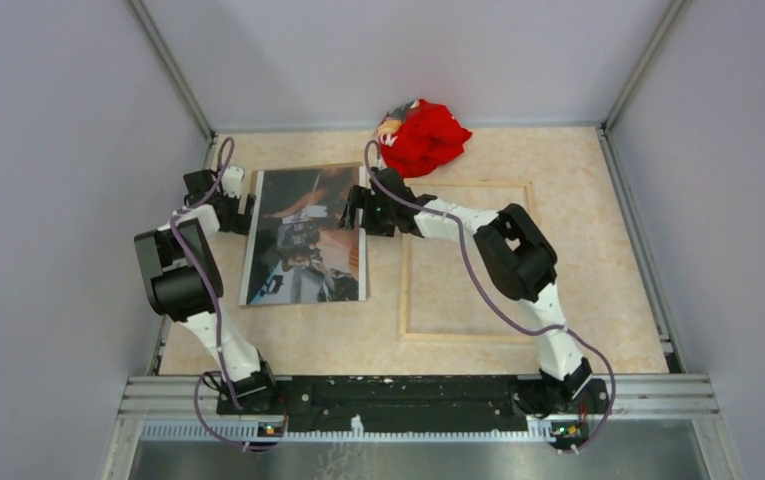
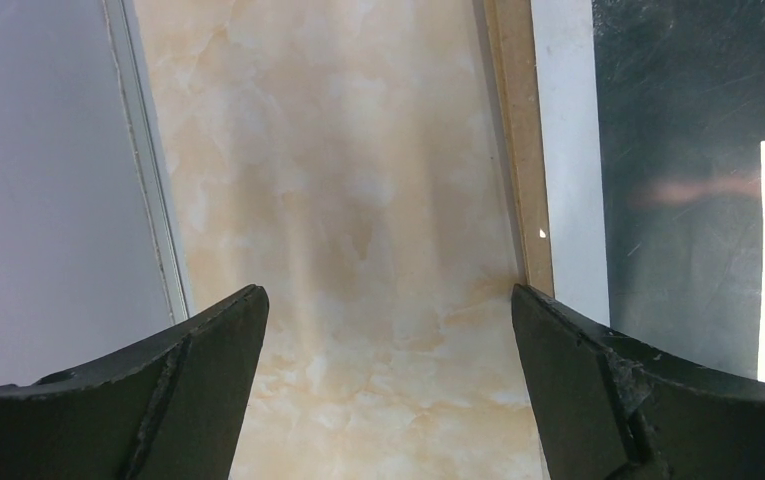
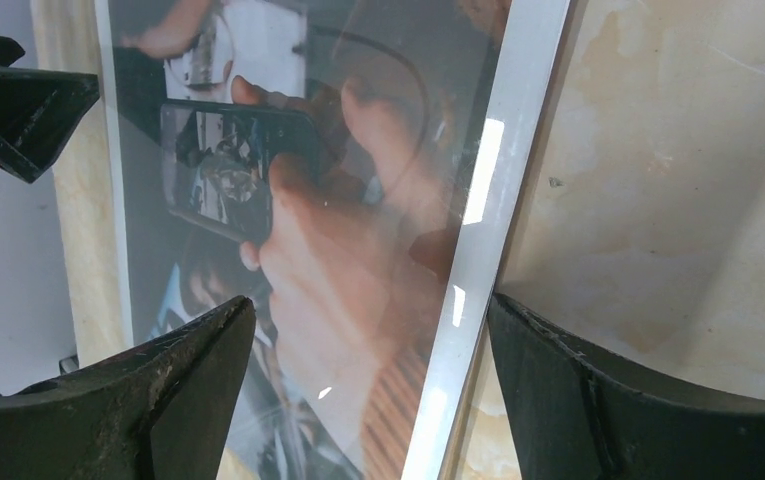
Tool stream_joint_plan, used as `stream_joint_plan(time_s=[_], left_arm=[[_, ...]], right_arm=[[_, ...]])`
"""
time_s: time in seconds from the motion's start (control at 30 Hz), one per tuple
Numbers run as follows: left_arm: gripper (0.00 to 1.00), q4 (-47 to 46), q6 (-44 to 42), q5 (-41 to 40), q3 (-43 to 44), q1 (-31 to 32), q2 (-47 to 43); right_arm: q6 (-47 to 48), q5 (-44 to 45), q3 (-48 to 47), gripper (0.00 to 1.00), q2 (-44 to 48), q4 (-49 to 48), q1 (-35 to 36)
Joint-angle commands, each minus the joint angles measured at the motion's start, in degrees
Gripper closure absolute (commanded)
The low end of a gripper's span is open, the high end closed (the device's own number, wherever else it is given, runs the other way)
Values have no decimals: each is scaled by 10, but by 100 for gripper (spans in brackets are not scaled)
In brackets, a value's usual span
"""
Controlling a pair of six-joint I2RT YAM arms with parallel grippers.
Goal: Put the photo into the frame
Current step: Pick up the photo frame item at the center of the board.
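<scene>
The photo (image 1: 303, 235), a dark print with orange-brown and white patches, lies face up on the table left of centre. A brown board edge (image 2: 523, 150) shows along its left side. The frame (image 1: 405, 290) lies flat to its right, a pale wood rectangle with the table showing through its pane. My left gripper (image 1: 238, 205) (image 2: 388, 292) is open at the photo's left edge, with only bare table between its fingers. My right gripper (image 1: 358, 210) (image 3: 370, 300) is open astride the photo's right white border (image 3: 478, 230), one finger over the print (image 3: 338, 230) and one over the table.
A crumpled red cloth (image 1: 423, 135) lies at the back, just beyond the frame's far left corner. Grey walls enclose the table on three sides, with a metal rail (image 2: 148, 160) close to my left gripper. The left gripper's fingers (image 3: 18, 110) show beyond the photo in the right wrist view.
</scene>
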State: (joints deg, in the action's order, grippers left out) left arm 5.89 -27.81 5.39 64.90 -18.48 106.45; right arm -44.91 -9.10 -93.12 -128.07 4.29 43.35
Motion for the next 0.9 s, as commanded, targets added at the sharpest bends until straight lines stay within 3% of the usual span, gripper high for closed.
stream_joint_plan(time_s=[0.0,0.2,0.4,0.87], left_arm=[[1,9,17,14,-29,12,-12],[1,12,15,26,-42,16,-22],[1,4,9,20,-50,16,-29],[1,49,16,19,4,15,-58]], right_arm=[[-23,-34,-6,15,-22,-3,12],[-13,-39,-4,19,-3,4,42],[-27,-35,77,22,53,-36,85],[-41,3,158,18,119,4,26]])
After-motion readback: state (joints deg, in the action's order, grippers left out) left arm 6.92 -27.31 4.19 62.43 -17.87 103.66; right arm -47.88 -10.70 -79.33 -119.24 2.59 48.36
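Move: The photo, lying on its backing board, is squeezed between the two hands. Its middle is about 12 cm left and 3 cm back of the right hand, some 3 cm lower. From the left hand it lies about 17 cm to the right and 4 cm back. The empty frame's middle is about 26 cm right and 9 cm back of the right hand; the red cloth is some 15 cm right of that hand and 18 cm farther out. With its right finger already against the photo's right edge, the right hand nudges left a centimetre or two while sweeping about 9 cm back along that edge, turning slightly counter-clockwise, then eases some 2 cm right, off the edge. The left hand keeps its right finger at the left edge, drifting about 1 cm back; both grippers stay wide open and low. ##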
